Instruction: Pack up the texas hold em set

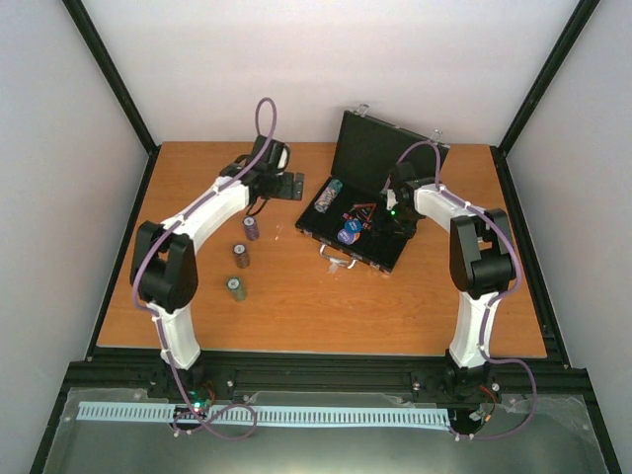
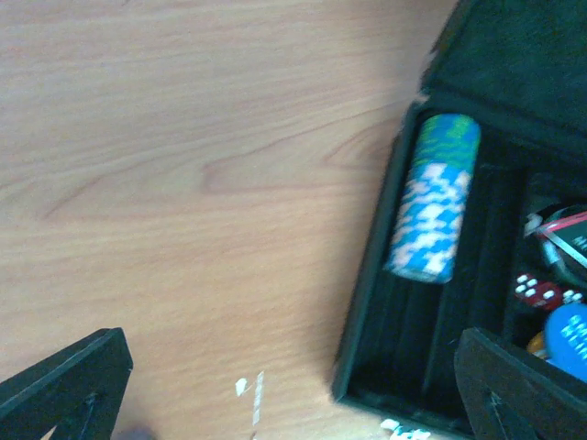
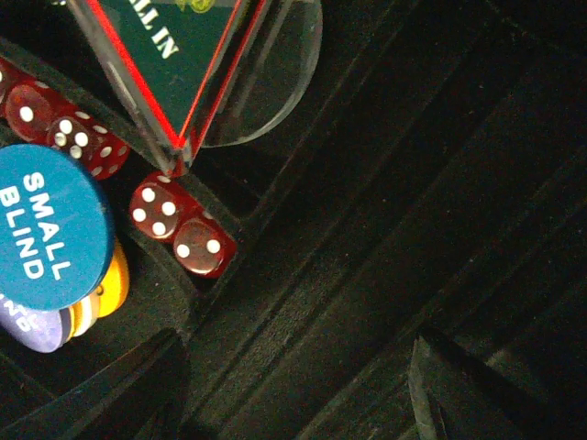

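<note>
The black case (image 1: 348,240) lies open, its lid (image 1: 380,148) standing upright. A blue chip stack (image 2: 434,197) lies in a groove at the case's left side (image 2: 367,312). My left gripper (image 2: 293,394) hangs open and empty, straddling the bare wood and the case's left rim. My right gripper (image 3: 293,394) is open above bare black grooves (image 3: 385,229) inside the case, holding nothing. Beside it lie red dice (image 3: 179,229), a blue "SMALL BLIND" disc (image 3: 46,229), an orange disc (image 3: 108,289), a clear disc (image 3: 280,82) and the red-edged "ALL IN" triangle (image 3: 174,55).
Three chip stacks (image 1: 252,228) (image 1: 241,256) (image 1: 235,288) stand on the wooden table (image 1: 326,306) left of the case. The case's silver handle (image 1: 336,259) faces the near edge. Black frame posts and grey walls enclose the table.
</note>
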{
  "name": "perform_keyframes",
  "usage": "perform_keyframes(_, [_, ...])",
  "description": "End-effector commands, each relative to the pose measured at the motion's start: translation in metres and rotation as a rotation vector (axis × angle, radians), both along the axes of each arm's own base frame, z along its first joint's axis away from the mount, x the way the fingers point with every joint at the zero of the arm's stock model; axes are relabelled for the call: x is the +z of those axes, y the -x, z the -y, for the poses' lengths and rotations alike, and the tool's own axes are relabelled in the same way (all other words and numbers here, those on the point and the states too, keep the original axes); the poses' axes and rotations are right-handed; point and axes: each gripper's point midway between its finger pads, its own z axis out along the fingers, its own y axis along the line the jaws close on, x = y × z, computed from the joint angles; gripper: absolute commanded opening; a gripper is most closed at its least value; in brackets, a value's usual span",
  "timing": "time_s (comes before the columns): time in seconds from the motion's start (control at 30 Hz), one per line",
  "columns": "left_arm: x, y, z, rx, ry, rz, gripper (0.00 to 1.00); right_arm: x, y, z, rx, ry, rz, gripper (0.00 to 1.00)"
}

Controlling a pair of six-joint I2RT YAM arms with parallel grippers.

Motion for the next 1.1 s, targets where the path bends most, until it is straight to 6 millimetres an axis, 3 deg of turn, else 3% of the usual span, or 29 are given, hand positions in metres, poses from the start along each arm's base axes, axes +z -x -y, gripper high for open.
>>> perform_keyframes(0.0, [-0.023, 0.025, -0.057, 0.104, -0.1, -0.082, 1.0, 0.022, 0.002, -0.003, 0.031, -0.011, 0.033, 0.68])
perform_keyframes(0.1, [-0.033, 0.036, -0.089, 0.172, -0.112, -0.113, 0.97, 0.021, 0.008, -0.001, 0.046, 0.012, 0.029, 0.68])
perform_keyframes(0.2, [-0.039, 0.049, -0.104, 0.195, -0.132, -0.136, 0.97, 0.019, 0.015, 0.0, 0.052, 0.019, 0.021, 0.68])
perform_keyframes(0.33, [-0.049, 0.061, -0.107, 0.196, -0.137, -0.158, 0.97, 0.017, 0.02, 0.0, 0.055, 0.013, 0.017, 0.69])
perform_keyframes(0.57, [-0.076, 0.061, -0.104, 0.181, -0.142, -0.203, 0.91, 0.023, 0.019, -0.001, 0.053, 0.004, 0.038, 0.69])
perform_keyframes(0.73, [-0.097, 0.055, -0.101, 0.171, -0.15, -0.233, 0.74, 0.027, 0.021, 0.001, 0.048, 0.011, 0.049, 0.69])
perform_keyframes(0.9, [-0.115, 0.048, -0.101, 0.183, -0.168, -0.256, 0.66, 0.029, 0.023, 0.004, 0.043, 0.017, 0.054, 0.69])
perform_keyframes(1.07, [-0.117, 0.041, -0.098, 0.176, -0.172, -0.267, 0.36, 0.03, 0.022, 0.005, 0.039, 0.027, 0.059, 0.69])
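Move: The standing chip tube that the left hand goes for, the farthest out of three, is about 6 cm back, 10 cm left and 14 cm below it. The next tube stands some 8 cm nearer the base than that one and 2 cm farther left. A tube already in the case lies about 10 cm right of the left hand and 3 cm ahead. From the right hand, the tube aimed at lies roughly 41 cm left, about level. Down, left and back, the left hand swings away from the case to the farthest chip tube, pauses above it, then sinks nearly straight down about 6 cm around it. Its fingers tip some 20 degrees steeper and close from wide open to about half, the pads coming against the tube's sides. The half-open right hand eases back and up a couple of centimetres over the case. ##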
